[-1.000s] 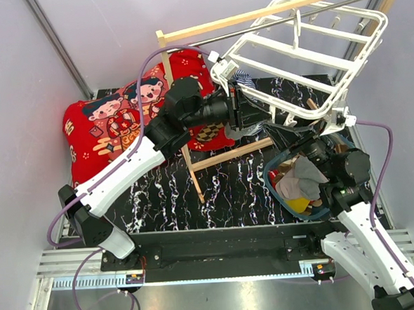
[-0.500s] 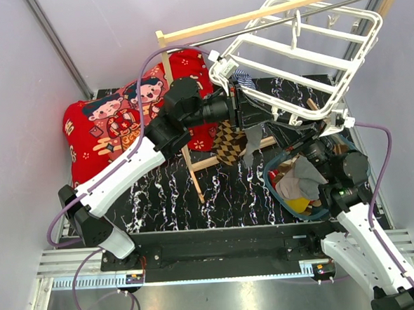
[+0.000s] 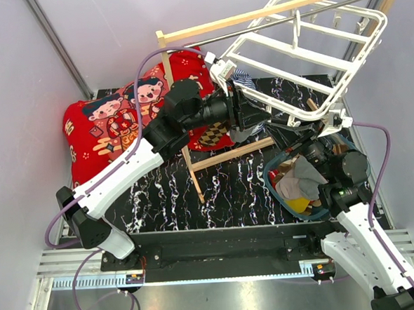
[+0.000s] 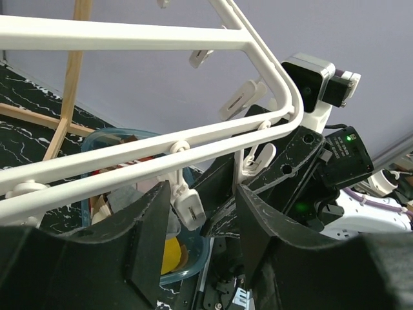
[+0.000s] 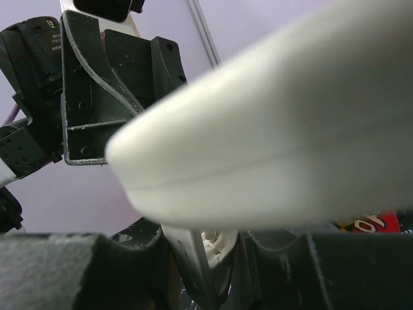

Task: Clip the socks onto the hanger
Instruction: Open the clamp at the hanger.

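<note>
The white grid hanger (image 3: 306, 57) hangs tilted from the wooden rack's pole. It also fills the left wrist view (image 4: 129, 39) and shows blurred in the right wrist view (image 5: 277, 123). My left gripper (image 3: 255, 117) is under its near edge. It is open (image 4: 203, 194), with a dangling clip peg (image 4: 190, 210) between the jaws, untouched. A diamond-checkered sock (image 3: 217, 133) and a bit of grey sock (image 3: 241, 134) show below the left wrist; what holds them is hidden. My right gripper (image 3: 305, 133) is shut (image 5: 216, 248) on another white clip peg (image 5: 222, 248) at the hanger's near rail.
A teal tub (image 3: 273, 186) of mixed clothes sits under the right arm. The light wooden rack (image 3: 194, 173) stands mid-table with its pole across the back. A red printed cushion (image 3: 100, 130) lies at the left. Walls close in on both sides.
The checkered and grey socks dangled lower under the left gripper half a second ago and now sit higher and further left. The hanger has rocked slightly. The right arm has barely moved.
</note>
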Controlling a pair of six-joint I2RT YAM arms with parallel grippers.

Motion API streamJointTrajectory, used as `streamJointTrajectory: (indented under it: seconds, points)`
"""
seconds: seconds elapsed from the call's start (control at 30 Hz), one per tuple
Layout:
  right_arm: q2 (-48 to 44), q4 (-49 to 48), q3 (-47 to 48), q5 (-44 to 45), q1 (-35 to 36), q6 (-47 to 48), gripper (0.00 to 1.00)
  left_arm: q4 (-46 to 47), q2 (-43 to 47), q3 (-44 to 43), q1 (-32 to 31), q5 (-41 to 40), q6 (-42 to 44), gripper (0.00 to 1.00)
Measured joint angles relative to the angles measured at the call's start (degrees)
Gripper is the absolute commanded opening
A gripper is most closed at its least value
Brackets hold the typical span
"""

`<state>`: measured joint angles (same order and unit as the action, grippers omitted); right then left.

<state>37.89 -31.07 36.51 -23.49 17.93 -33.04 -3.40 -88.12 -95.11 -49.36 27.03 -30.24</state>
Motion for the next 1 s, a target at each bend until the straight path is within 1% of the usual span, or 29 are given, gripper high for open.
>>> streamJointTrajectory:
  seconds: [0.07,0.17,0.2,0.3,0.33,0.4,0.43,0.5,0.53,0.6,0.63,0.67,0.77,0.87,1.0]
  points:
    - [0.0,0.42,0.02,-0.07,0.0,0.02,0.0,-0.11,0.0,0.0,0.0,-0.46,0.2,0.48]
    - [0.11,0.72,0.02,-0.07,0.0,0.04,0.0,-0.85,0.02,0.0,-0.07,-1.92,0.24,0.43]
    - [0.13,0.72,0.02,-0.09,0.0,0.04,0.0,-1.36,0.07,0.0,-0.11,-2.75,0.24,0.38]
    - [0.24,0.72,0.02,-0.07,0.0,0.04,0.0,-2.93,0.24,0.0,-0.17,-5.05,0.31,0.3]
    - [0.26,0.72,0.02,-0.07,0.0,0.04,0.0,-3.52,0.33,0.0,-0.22,-5.77,0.44,0.24]
    - [0.26,0.74,0.02,-0.07,0.0,0.04,0.0,-4.24,0.42,0.0,-0.26,-6.91,0.42,0.2]
    - [0.26,0.74,0.02,-0.07,0.0,0.04,0.0,-4.39,0.44,0.0,-0.26,-7.39,0.42,0.16]
    - [0.24,0.83,0.02,-0.04,0.0,0.11,0.02,-4.5,0.44,0.0,-0.31,-8.07,0.37,0.13]
    - [0.2,0.87,0.02,-0.04,0.0,0.13,0.08,-4.5,0.44,0.0,-0.35,-8.31,0.35,0.09]
    - [0.0,0.98,0.02,-0.02,0.0,0.15,0.22,-4.52,0.44,0.0,-0.39,-8.55,0.22,0.06]
    - [-0.15,1.07,0.02,-0.02,0.0,0.15,0.38,-4.52,0.44,0.0,-0.39,-8.66,0.2,0.05]
    - [-0.46,1.29,0.02,0.02,0.0,0.15,0.45,-4.5,0.44,0.0,-0.42,-8.74,0.17,0.04]
    - [-2.29,2.4,-0.15,0.72,0.0,-0.33,0.59,-4.52,0.44,0.0,-0.42,-8.92,-0.07,0.01]
    - [-5.88,2.64,-2.21,2.27,0.0,-1.75,0.69,-4.48,0.44,0.0,-0.42,-8.92,-0.5,0.01]
    - [-10.99,1.95,-7.17,4.44,0.0,-5.9,0.75,-3.3,0.44,0.28,-0.46,-8.83,-2.03,0.01]
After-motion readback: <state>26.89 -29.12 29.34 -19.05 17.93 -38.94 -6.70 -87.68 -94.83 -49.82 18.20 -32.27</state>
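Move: Just ahead of the left hand's open fingers, about 2 cm forward and 1 cm lower, hangs the hanger's middle clamp. The corner clamp, already pinched by the right hand, lies some 7 cm to the left hand's right and 1 cm back; the next clamp stands about 5 cm ahead and 6 cm to its left. From the right hand, the middle clamp is roughly 3 cm ahead and 6 cm left. Easing about 2 cm forward and 1.5 cm down with a small counter-clockwise turn, the left hand brings the middle clamp between its pads, closes on it and keeps the pinch. The right hand holds the corner clamp almost still until late, then opens, lets go and draws some 3.5 cm back, right and down. ##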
